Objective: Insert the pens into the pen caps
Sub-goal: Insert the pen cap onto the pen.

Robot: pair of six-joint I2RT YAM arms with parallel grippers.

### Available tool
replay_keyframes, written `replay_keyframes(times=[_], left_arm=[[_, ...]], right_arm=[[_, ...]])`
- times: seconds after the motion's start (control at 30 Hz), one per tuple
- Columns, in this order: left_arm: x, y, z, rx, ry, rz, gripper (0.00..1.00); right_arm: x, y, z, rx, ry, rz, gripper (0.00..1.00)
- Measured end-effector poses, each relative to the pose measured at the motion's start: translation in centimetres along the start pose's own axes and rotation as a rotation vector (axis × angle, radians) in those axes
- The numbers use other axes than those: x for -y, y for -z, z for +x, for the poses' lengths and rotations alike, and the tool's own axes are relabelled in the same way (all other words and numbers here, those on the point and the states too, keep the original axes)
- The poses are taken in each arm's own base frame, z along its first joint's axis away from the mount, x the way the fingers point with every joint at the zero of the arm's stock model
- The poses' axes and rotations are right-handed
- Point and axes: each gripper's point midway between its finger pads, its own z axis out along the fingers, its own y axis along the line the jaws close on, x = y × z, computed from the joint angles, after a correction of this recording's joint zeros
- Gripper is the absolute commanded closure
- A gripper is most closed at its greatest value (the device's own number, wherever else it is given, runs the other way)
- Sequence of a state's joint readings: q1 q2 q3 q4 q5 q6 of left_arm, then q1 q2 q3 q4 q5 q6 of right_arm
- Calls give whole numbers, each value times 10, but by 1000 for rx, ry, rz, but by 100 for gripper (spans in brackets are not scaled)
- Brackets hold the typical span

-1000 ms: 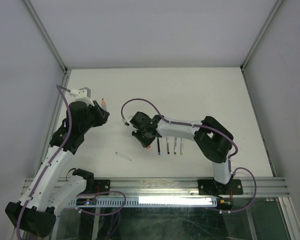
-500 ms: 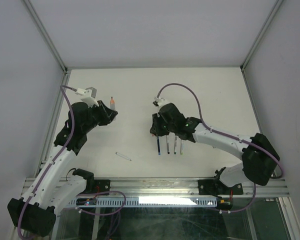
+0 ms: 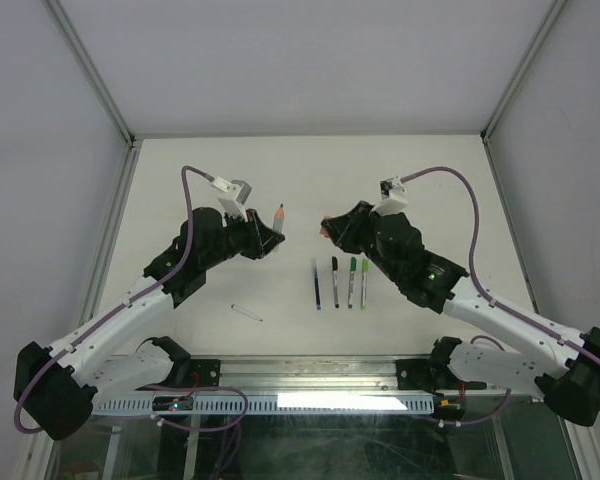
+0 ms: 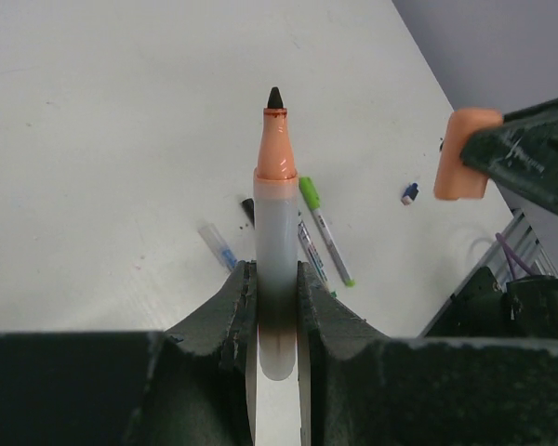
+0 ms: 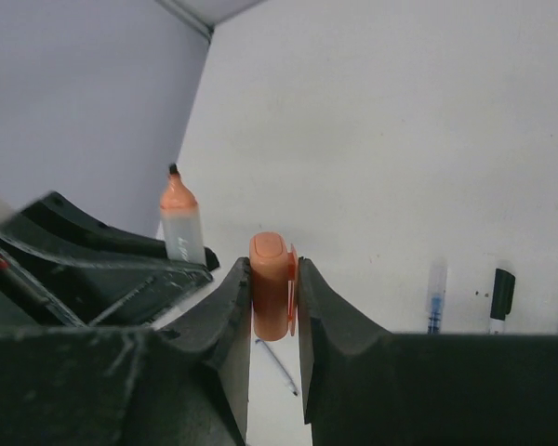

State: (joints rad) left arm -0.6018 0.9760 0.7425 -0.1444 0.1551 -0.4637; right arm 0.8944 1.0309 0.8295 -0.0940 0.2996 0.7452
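My left gripper [image 3: 264, 240] [image 4: 273, 279] is shut on the thick clear pen [image 3: 277, 220] [image 4: 276, 209], whose orange tip with its black nib points up and to the right. My right gripper [image 3: 336, 232] [image 5: 273, 268] is shut on the orange pen cap [image 3: 325, 230] [image 5: 272, 283]. Pen and cap are lifted off the table and face each other with a short gap between them. From the left wrist view the orange cap [image 4: 463, 167] sits to the right of the pen tip. The right wrist view has the pen [image 5: 181, 228] to the left of the cap.
Several slim pens lie side by side on the white table [image 3: 430, 180]: a blue one [image 3: 317, 285], a black one [image 3: 334, 278], a dark green one [image 3: 351, 280] and a light green one [image 3: 364, 282]. A thin clear stick [image 3: 247, 312] lies alone further left. A small blue cap [image 4: 408, 193] rests on the table.
The left gripper carried the pen to the right towards the middle. The right arm swung out to the right and lifted the orange cap from over the row of pens to face the pen.
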Motion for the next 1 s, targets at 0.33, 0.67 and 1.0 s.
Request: replay_keyframes(times=[0.33, 0.67, 1.0], left_arm=[[33, -17, 8, 2, -75, 128, 100], [52, -27, 31, -74, -120, 217, 100], [72, -28, 36, -89, -164, 286, 100]], right_arm=[[-2, 29, -52, 202, -206, 23, 100], [2, 20, -48, 197, -281, 66, 100], [5, 8, -42, 182, -270, 97, 100]])
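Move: The left hand holds the orange pen upright, tip up. The orange cap, held mouth down in the right fingers, is about 12 cm to its right, 3 cm back and 6 cm higher. From the right hand that pen's middle lies some 11 cm left, 3 cm ahead and 4 cm lower. On the table about 20 cm below the left hand and 2 cm back lie the blue pen, roughly 10 cm to its right, and the black-capped pen, 14 cm right. Rightward by about 8 cm, then also back some 3 cm, the left hand brings the upright pen towards the cap at nearly level height, turning about 20 degrees clockwise. The right hand first rises 5 cm and gives way 4 cm to the right, turning clockwise with its left side tipping up, then eases about 2 cm down and 1 cm left again; both keep their grips. ##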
